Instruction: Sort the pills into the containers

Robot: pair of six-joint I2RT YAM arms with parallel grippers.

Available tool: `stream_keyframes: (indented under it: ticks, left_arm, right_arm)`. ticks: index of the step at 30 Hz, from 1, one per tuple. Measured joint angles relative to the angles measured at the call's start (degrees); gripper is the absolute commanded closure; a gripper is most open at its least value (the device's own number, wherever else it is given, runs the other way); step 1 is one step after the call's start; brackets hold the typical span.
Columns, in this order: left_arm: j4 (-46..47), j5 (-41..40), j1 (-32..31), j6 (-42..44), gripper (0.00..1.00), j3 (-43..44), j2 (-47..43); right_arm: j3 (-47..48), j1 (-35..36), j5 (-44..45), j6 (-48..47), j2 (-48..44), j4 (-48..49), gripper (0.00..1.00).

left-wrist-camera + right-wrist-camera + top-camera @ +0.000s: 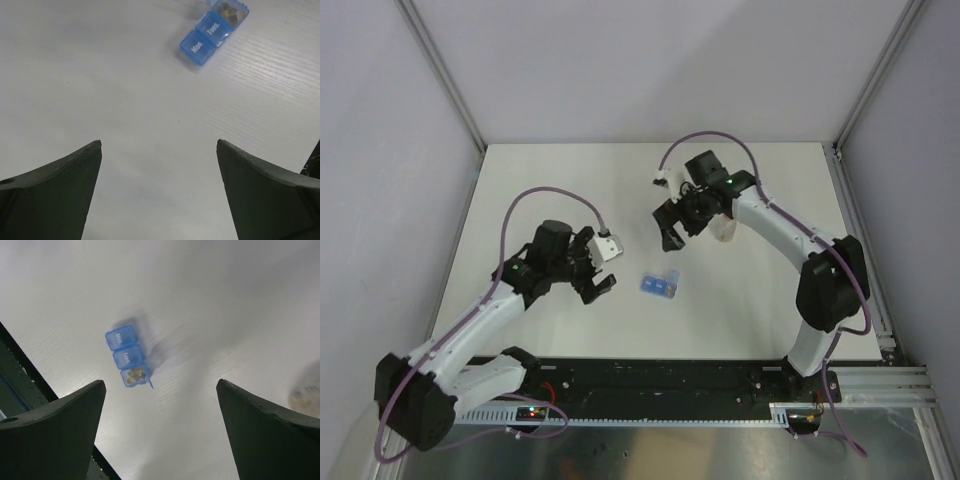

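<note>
The containers (660, 284) are a small blue strip of three joined compartments lying on the white table between both arms. In the left wrist view the containers (214, 31) sit far ahead at the upper right. Two lids read "Mon." and "Tues." and are down. The end compartment is uncovered, with orange-brown pills (231, 11) inside. The right wrist view shows the containers (127, 356) below and left of centre, the pills (135, 374) in the nearest compartment. My left gripper (598, 264) (159, 142) is open and empty, left of the strip. My right gripper (670, 232) (160, 382) hangs open and empty above and behind it.
A pale clear vial (725, 231) stands on the table just right of my right gripper, seen as a blur (306, 392) at the right edge of the right wrist view. The black base rail (660, 380) runs along the table's near edge.
</note>
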Motion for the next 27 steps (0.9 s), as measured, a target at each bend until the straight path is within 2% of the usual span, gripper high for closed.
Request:
stream_keyframes:
  ticks: [6, 15, 27]
  left_arm:
    - [-0.6, 0.8, -1.6, 4.6, 0.0, 3.1, 13.7]
    - [-0.5, 0.7, -6.1, 8.7, 0.0, 12.9, 29.9]
    - [-2.2, -1.3, -13.4, 11.7, 0.0, 21.7, 43.0]
  right_arm:
    - [-1.0, -5.9, 0.0, 0.0, -5.4, -0.8, 0.01]
    - [-9.7, -12.8, -0.9, 0.0, -13.8, -1.0, 0.01]
    - [-18.1, -20.5, -4.7, 0.0, -22.5, -1.3, 0.01]
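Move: The blue pill box, its pill compartment open, lies about 13 cm to the left hand's right, 1 cm ahead and some 13 cm below it. From the right hand the pill box is roughly 7 cm back, 8 cm left and 13 cm down; the pill bottle stands about 6 cm ahead of that hand, 8 cm to its right and 11 cm below. Left hand, open, swings about 10 cm right and down towards the pill box; right withdraws 14 cm right. ##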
